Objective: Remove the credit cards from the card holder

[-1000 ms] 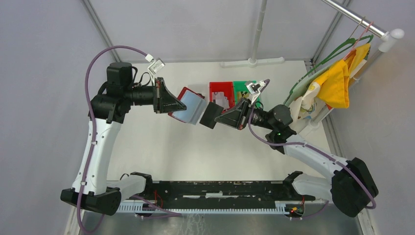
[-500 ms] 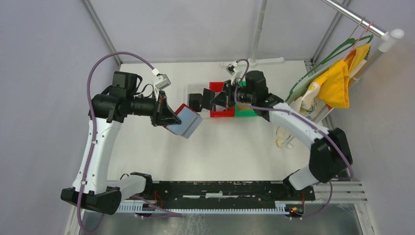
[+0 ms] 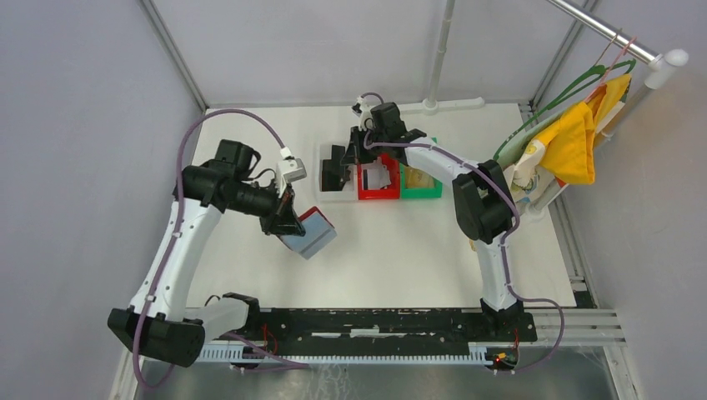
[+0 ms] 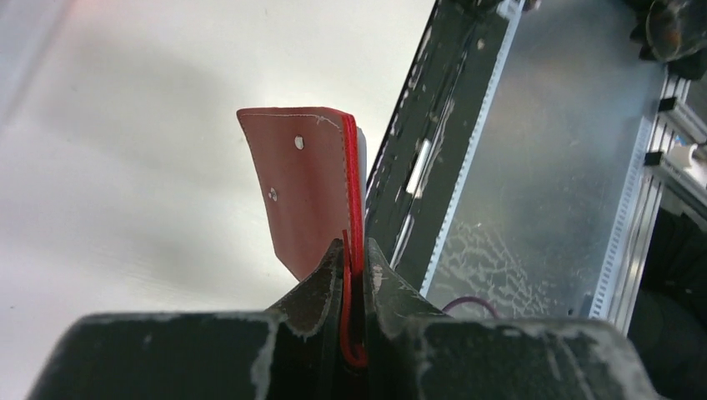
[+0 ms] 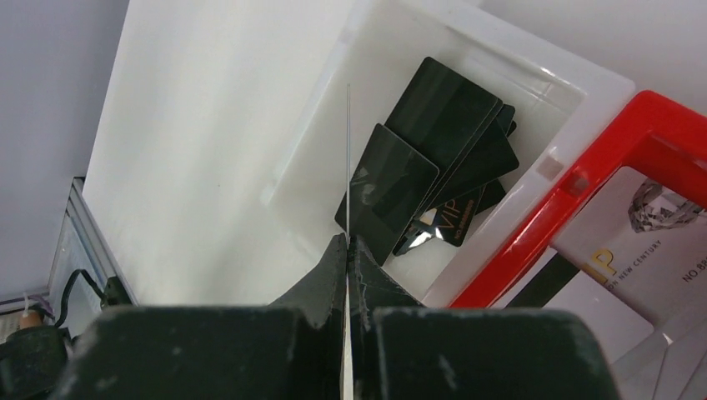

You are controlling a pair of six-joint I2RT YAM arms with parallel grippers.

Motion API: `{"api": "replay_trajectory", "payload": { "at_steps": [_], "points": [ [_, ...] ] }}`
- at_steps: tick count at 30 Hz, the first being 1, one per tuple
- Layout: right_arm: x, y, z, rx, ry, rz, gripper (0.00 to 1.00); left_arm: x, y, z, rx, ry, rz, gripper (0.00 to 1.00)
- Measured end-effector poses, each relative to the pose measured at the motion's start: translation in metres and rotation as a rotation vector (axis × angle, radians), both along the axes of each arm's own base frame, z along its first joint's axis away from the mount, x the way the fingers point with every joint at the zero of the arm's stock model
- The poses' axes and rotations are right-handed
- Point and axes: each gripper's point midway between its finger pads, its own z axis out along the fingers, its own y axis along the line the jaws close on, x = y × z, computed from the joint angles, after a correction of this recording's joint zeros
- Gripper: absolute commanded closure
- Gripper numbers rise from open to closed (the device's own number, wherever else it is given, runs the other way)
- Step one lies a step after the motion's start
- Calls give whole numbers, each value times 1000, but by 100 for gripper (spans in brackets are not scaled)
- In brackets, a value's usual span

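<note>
My left gripper (image 3: 292, 227) is shut on the dark red card holder (image 3: 310, 237), held above the table left of centre. In the left wrist view the card holder (image 4: 308, 179) sticks up from the left gripper (image 4: 353, 250), clamped by its edge. At the back of the table my right gripper (image 3: 346, 162) is shut on a dark credit card (image 3: 333, 173) over a white tray (image 3: 333, 197). The right wrist view shows that credit card (image 5: 348, 167) edge on, pinched in the right gripper (image 5: 347, 242). Below it several dark cards (image 5: 433, 158) lie in the white tray (image 5: 584, 83).
A red bin (image 3: 378, 193) and a green bin (image 3: 421, 192) stand right of the tray. The red bin (image 5: 642, 142) holds pale VIP cards (image 5: 634, 250). A rack with a yellow cloth (image 3: 575, 137) stands at the right. Frame posts rise at the back corners.
The right arm swung from the table's centre to the back with the dark card, ending over the white tray. The left arm carried the card holder lower and slightly nearer.
</note>
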Motion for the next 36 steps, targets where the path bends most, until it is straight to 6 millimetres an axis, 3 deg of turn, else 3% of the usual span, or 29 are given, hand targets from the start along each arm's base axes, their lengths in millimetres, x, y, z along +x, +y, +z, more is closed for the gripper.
{"api": "replay_trajectory", "payload": {
  "at_steps": [9,14,18,25,30,35,36],
  "points": [
    [0,14,-33,-24,50,-5,95,-8,5,-97,232,95,-116,98],
    [0,22,-41,-21,58,1,72,7,18,-152,386,63,-150,98],
    [4,27,-36,-3,42,4,56,37,28,-183,479,-52,-120,98],
    [2,24,-19,4,7,7,45,78,27,-202,561,-263,-65,98],
    [-19,5,16,15,-38,1,37,97,19,-199,592,-363,-45,97],
    [-35,-16,56,30,-124,-21,33,111,11,-196,620,-427,-1,85],
    [-39,-21,61,33,-139,-28,32,112,8,-195,619,-431,9,77]
  ]
}}
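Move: The right hand holds a black card over the white bin, whose middle lies about 3 cm left of it, 2 cm ahead and some 11 cm down; the red bin is about 8 cm to this hand's right, 2 cm ahead and equally low. The left hand holds the card holder; its spot on the table is about 10 cm ahead, 2 cm to the right and 25 cm below, with the white bin's middle 27 cm ahead and 7 cm right of the hand. Lower the right gripper about 4 cm and ease it left into the white bin's space, open the fingers to let go of the card, then lift it clear, up and back to the right. Meanwhile sink the left gripper some 20 cm with the card holder still pinched, then carry it forward towards the white bin, tipping the fingers more steeply down and round to point forward-right. ##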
